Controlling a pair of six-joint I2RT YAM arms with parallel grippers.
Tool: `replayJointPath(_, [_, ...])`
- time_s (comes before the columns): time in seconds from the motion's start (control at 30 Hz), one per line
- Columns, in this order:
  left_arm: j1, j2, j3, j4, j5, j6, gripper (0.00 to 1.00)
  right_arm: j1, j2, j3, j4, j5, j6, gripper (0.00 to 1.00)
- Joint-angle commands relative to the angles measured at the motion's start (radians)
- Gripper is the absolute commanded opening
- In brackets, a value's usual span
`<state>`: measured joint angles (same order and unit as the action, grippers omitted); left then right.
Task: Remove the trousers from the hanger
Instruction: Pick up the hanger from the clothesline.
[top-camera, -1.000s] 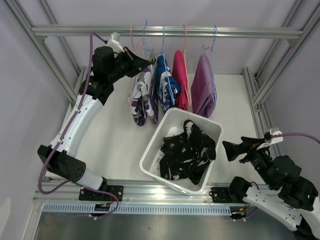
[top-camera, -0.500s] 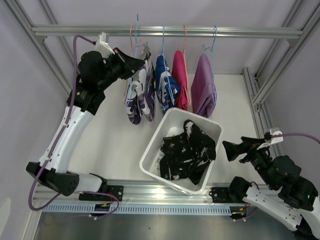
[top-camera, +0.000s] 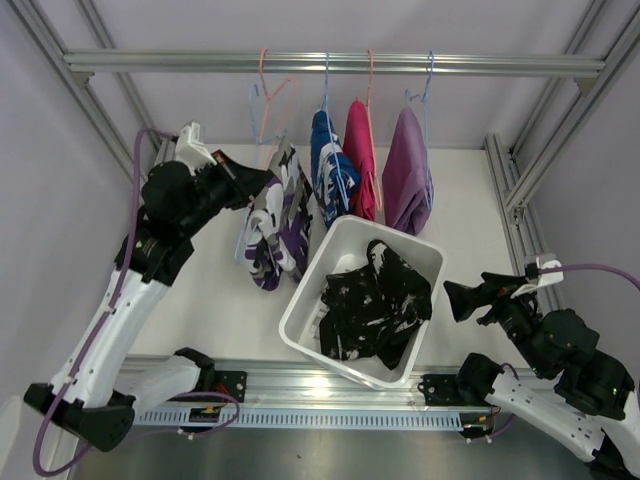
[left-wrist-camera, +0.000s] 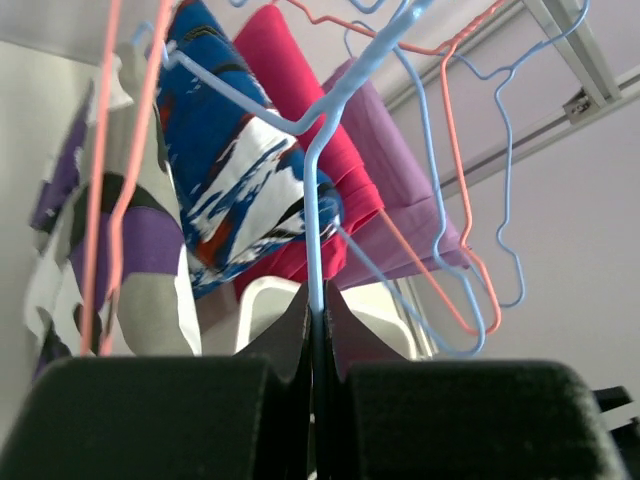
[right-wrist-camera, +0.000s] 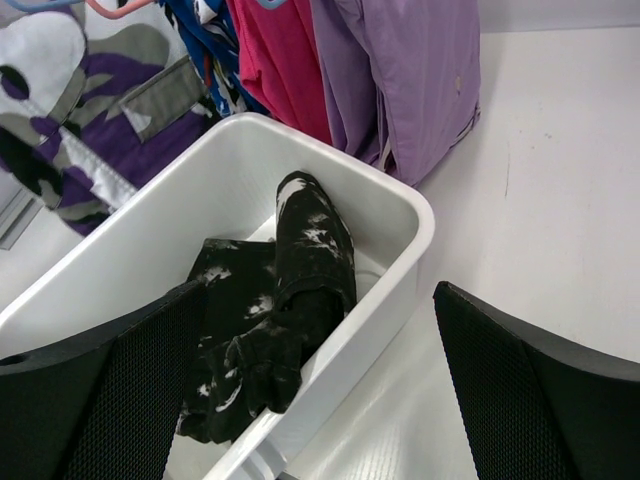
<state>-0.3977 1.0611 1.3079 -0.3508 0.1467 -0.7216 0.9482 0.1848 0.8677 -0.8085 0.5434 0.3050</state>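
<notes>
My left gripper (top-camera: 256, 181) is shut on the wire of a light blue hanger (left-wrist-camera: 311, 210) that carries the purple-white camouflage trousers (top-camera: 276, 217). Its hook (top-camera: 254, 98) hangs below the rail. The camouflage trousers (left-wrist-camera: 130, 250) dangle left of the white bin. Blue-white trousers (top-camera: 330, 168), bright pink trousers (top-camera: 360, 155) and lilac trousers (top-camera: 405, 170) hang on hangers from the rail. Black white-flecked trousers (top-camera: 375, 300) lie in the bin; they also show in the right wrist view (right-wrist-camera: 270, 330). My right gripper (top-camera: 468, 299) stands open and empty, right of the bin.
A white bin (top-camera: 300, 300) stands at the table's middle, its rim (right-wrist-camera: 400, 280) just ahead of my right gripper (right-wrist-camera: 320, 400). An empty pink hanger (top-camera: 266, 90) hangs on the aluminium rail (top-camera: 480, 65). Frame posts rise on both sides.
My left arm has drawn the blue hanger with the camouflage trousers down and leftward, away from the rail. The right arm has stayed still.
</notes>
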Motion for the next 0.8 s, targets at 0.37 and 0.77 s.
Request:
replayJointPath(0.37, [-0.012, -0.386, -0.18, 0.193, -0.266, 0.166, 0.01, 0.006, 0.208, 0.092, 0.087, 0.003, -0.061, 1.0])
replayJointPath(0.77, [-0.012, -0.428, -0.251, 0.131, -0.45, 0.152, 0.01, 0.032, 0.579, 0.203, 0.374, -0.19, -0.129, 0.99])
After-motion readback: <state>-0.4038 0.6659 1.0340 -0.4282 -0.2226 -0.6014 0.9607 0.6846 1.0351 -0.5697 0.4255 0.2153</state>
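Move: The left hand already pinches the blue hanger; its camouflage trousers hang about 5 cm ahead and 13 below. The clear board it's taken towards lies roughly 10 cm back, 12 left and 38 below; the white bin some 10 back, 20 right; the empty pink hanger about 8 straight ahead at hand height. From the right hand the trousers are some 20 cm ahead, 36 left; the bin 5 ahead, 18 left, 25 below. Left hand carries the pinched hanger back 5 cm, then left 10; open right hand reaches left 10 towards the trousers. ##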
